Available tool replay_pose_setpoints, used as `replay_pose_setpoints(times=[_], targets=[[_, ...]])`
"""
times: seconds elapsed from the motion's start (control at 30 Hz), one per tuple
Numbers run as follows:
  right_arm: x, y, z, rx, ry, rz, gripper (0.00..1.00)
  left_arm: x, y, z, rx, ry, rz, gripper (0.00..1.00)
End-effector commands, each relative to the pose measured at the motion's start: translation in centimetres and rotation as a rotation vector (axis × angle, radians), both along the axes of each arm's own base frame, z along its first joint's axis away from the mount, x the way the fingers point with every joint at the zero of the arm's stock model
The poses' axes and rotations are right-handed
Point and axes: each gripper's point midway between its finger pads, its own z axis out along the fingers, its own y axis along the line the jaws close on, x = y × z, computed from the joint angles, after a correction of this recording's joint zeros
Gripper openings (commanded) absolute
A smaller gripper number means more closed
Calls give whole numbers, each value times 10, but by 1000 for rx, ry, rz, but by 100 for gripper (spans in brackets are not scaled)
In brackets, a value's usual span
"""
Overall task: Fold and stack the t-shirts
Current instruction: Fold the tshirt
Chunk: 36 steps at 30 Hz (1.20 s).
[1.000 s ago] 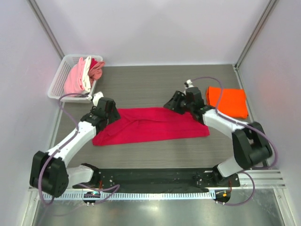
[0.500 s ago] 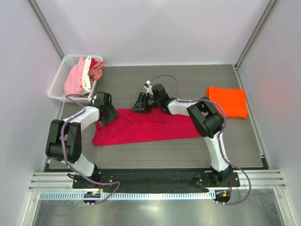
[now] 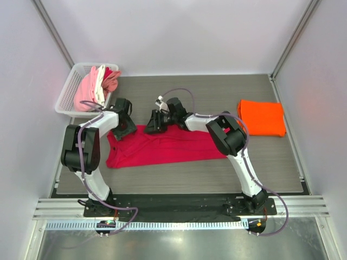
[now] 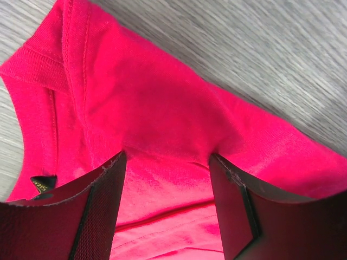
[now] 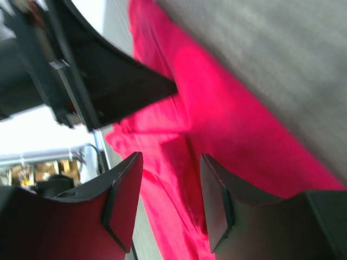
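The crimson t-shirt [image 3: 168, 145] lies as a long folded band across the middle of the table. My left gripper [image 3: 124, 129] stands at its far left corner, near the collar. In the left wrist view the left gripper [image 4: 168, 157] is open, its tips pressed down on the crimson t-shirt [image 4: 141, 97], with the dark neck label [image 4: 42, 183] at lower left. My right gripper [image 3: 153, 124] is at the far edge close by. It hangs open [image 5: 171, 158] over the red cloth [image 5: 233, 124]. The orange t-shirt [image 3: 263, 117] lies folded at the right.
A white basket [image 3: 69, 92] at the back left holds pink and white t-shirts [image 3: 92, 89]. The left gripper's black body [image 5: 114, 86] shows close ahead in the right wrist view. Both grippers are over the table's left half.
My right gripper has swept left along the shirt's far edge, from near the orange shirt to beside the left gripper. The left gripper has come down at the far left corner. The shirt's right end is now hidden by the right arm.
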Motion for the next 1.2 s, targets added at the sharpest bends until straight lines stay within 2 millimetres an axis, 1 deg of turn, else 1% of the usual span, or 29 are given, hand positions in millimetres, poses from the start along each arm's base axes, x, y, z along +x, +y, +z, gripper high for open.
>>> replay_pose_setpoints(times=[0.0, 0.03, 0.1, 0.17, 0.23, 0.27, 0.3, 0.33, 0.37, 0.4, 0.43, 0.47, 0.53, 0.57, 0.6, 0.7, 0.77, 0.8, 0.83, 0.87, 0.9, 0.93, 1.0, 1.03, 1.07, 1.1, 1.17], targets=[[-18, 14, 9, -8, -43, 95, 52, -11, 13, -5, 63, 72, 14, 64], [-23, 17, 6, -28, -48, 103, 52, -12, 15, -5, 73, 81, 12, 64], [-29, 16, -6, -83, -38, 109, 52, -10, 19, -3, 95, 82, 5, 63], [-37, 16, -11, -98, -17, 122, 52, -8, 21, -3, 105, 83, 0, 63], [-47, 13, -7, -88, -3, 151, 50, -9, 22, -4, 109, 88, -10, 63], [-57, 9, -10, -92, 5, 164, 49, -9, 21, -5, 106, 91, -14, 63], [-64, 7, -7, -84, 0, 183, 49, -9, 20, -5, 104, 89, -18, 62], [-71, 7, 13, -55, -32, 198, 49, -8, 19, -7, 96, 92, -21, 62], [-76, 6, 20, -33, -51, 211, 49, -8, 19, -9, 91, 94, -23, 61], [-89, -1, 30, -18, -50, 234, 49, -9, 18, -12, 88, 103, -26, 61], [-94, -5, 33, -13, -51, 241, 49, -8, 17, -12, 85, 103, -28, 60], [-106, -16, 22, -38, -28, 249, 48, -9, 17, -13, 83, 107, -29, 59], [-114, -29, 23, -66, -41, 228, 47, -8, 17, -10, 84, 95, -29, 59], [-117, -34, 37, -58, -83, 220, 47, -7, 18, -9, 87, 89, -28, 59], [-124, -43, 28, -80, -71, 212, 48, -5, 18, -9, 84, 75, -29, 59], [-118, -43, 36, -83, -107, 190, 49, -5, 17, -7, 77, 57, -33, 60], [-109, -38, 33, -95, -122, 166, 51, -8, 17, -6, 73, 50, -34, 60], [-101, -32, 30, -97, -120, 157, 51, -7, 16, -5, 68, 38, -35, 60], [-97, -27, 31, -91, -125, 155, 51, -7, 16, -2, 66, 26, -34, 60], [-90, -18, 39, -74, -143, 149, 51, -8, 17, -2, 67, 24, -32, 60], [-88, -14, 34, -78, -127, 148, 51, -8, 17, -2, 64, 18, -30, 60], [-87, -8, 37, -68, -135, 152, 51, -8, 17, -1, 63, 12, -29, 60], [-78, 5, 41, -59, -159, 143, 52, -8, 17, 0, 64, 10, -31, 60], [-78, 11, 41, -55, -165, 147, 52, -8, 17, 0, 64, 12, -31, 60], [-74, 17, 48, -38, -184, 144, 52, -8, 16, 0, 63, 12, -31, 60], [-73, 21, 44, -38, -182, 143, 52, -8, 16, 0, 63, 15, -32, 60], [-71, 29, 48, -23, -196, 146, 52, -8, 16, 0, 62, 10, -31, 60]])
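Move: The creased left part of the t-shirt lies about 8 cm right of my left hand and... no further than its near side: roughly 8 cm back and 3 cm right, just under its height. From my right hand those creases are some 11 cm back, 6 cm left and 4 cm down. The shirt's near-left corner is about 18 cm back and 19 cm left of my right hand; the white basket stands some 20 cm ahead and 19 cm left of my left hand. With my left hand I stay almost in place, half-open fingertips still on the shirt near its far edge. I bring my right hand, fingers pointing left, down about 2 cm and sweep it back some 12 cm over the creases, veering right late in the stroke and turning about 10 degrees counter-clockwise; then I lift it about 4 cm and go forward and left again, fingers still half open. ##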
